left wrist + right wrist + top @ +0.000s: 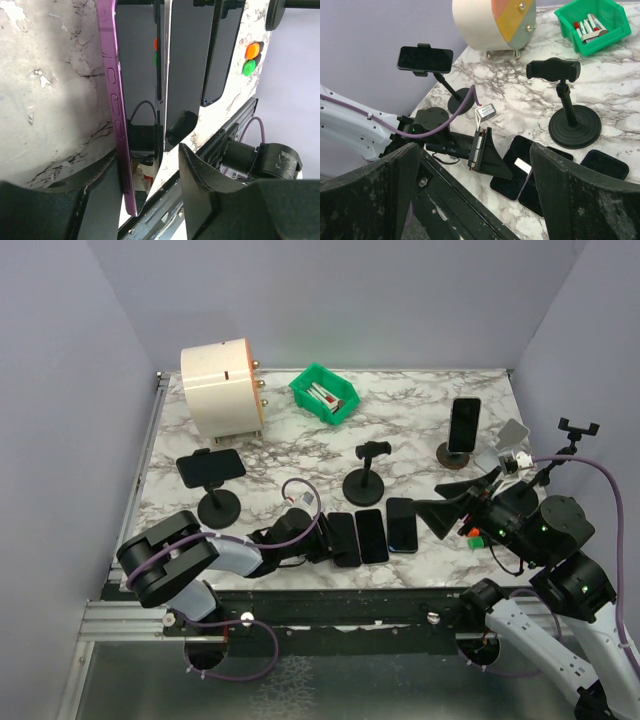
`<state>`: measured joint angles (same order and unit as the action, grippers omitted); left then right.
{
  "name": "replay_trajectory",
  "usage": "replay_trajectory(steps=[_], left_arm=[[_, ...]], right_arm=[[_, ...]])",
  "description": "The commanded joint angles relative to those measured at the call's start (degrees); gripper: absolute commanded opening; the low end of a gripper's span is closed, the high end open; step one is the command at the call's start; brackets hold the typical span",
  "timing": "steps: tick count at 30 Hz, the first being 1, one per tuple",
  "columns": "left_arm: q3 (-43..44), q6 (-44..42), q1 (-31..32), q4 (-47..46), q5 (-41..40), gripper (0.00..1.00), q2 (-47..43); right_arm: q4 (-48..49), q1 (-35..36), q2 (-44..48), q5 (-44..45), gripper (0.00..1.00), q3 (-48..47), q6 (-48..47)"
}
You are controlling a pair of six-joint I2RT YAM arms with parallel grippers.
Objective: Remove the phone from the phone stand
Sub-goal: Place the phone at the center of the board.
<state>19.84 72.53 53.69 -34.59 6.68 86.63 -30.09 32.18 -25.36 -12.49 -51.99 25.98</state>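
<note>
Two phones sit in stands: a horizontal one point(211, 467) point(425, 59) on the left phone stand point(219, 506), and an upright one point(463, 424) on the back-right stand point(455, 453). The middle stand point(373, 451) point(565, 95) is empty. Three phones lie flat side by side near the front edge. My left gripper point(325, 537) point(147, 152) lies low at the leftmost of these, a purple-edged phone point(343, 538) point(137, 65). Its jaws are open; the left finger touches the purple edge and the right finger stands apart. My right gripper point(452, 502) point(474, 147) hovers open and empty right of the flat phones.
A cream drum point(222, 390) and a green bin point(324, 393) of markers stand at the back. Another clamp stand point(578, 427) rises at the far right. The black front rail point(200, 165) runs just beside the left gripper.
</note>
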Motion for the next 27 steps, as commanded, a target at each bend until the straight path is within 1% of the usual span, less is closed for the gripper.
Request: replay_trajectory(steps=[1,7,12,22,27], left_arm=[[-1.3,-1.5,-0.2,1.8,0.5,0.49,-1.0],[-1.4,-2.7,-0.2,5.5,-1.5,0.60,-3.1],[-1.6,-3.7,-0.2,10.5,-3.8,0.65,-6.0],[-2.2,-4.8,-0.2,16.9,-6.0,0.68,-11.9],[-1.3,-6.0,-0.2,21.8,-7.7,0.68,-15.9]], right_arm=[[-0.9,0.2,0.1,0.7,0.95,-0.3,-0.5],[-1.1,0.2,0.3,0.8,0.95,-0.4,-0.4],[-1.0,0.2,0.4,0.7,0.95,-0.3,-0.2],[-0.6,0.2,0.5,0.4,0.95,0.1,0.4],[-0.7,0.2,0.3,0.4,0.95,-0.2,0.6]])
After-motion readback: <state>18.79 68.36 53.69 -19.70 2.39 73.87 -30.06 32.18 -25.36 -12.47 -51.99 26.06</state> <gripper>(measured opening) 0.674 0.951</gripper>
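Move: The tilted phone is still between the left gripper's part-open fingers near its close end, left edge raised; its middle lies about 2 cm ahead, 3 cm right and 1 cm below. The flat middle phone is 3 cm ahead, 11 cm right, the far phone 6 cm ahead, 19 cm right, and the empty stand 16 cm ahead, 8 cm right. From the right hand the tilted phone is some 10 cm ahead, 15 cm left and 30 cm below. Let the phone go beside the other two: keep opening the left gripper from just under half to about two-thirds while easing it up about 1 cm. Then draw it off to the left by about 3 cm, away from the row of phones, with a slight roll, so the fingers come free of the phone's raised left edge. ##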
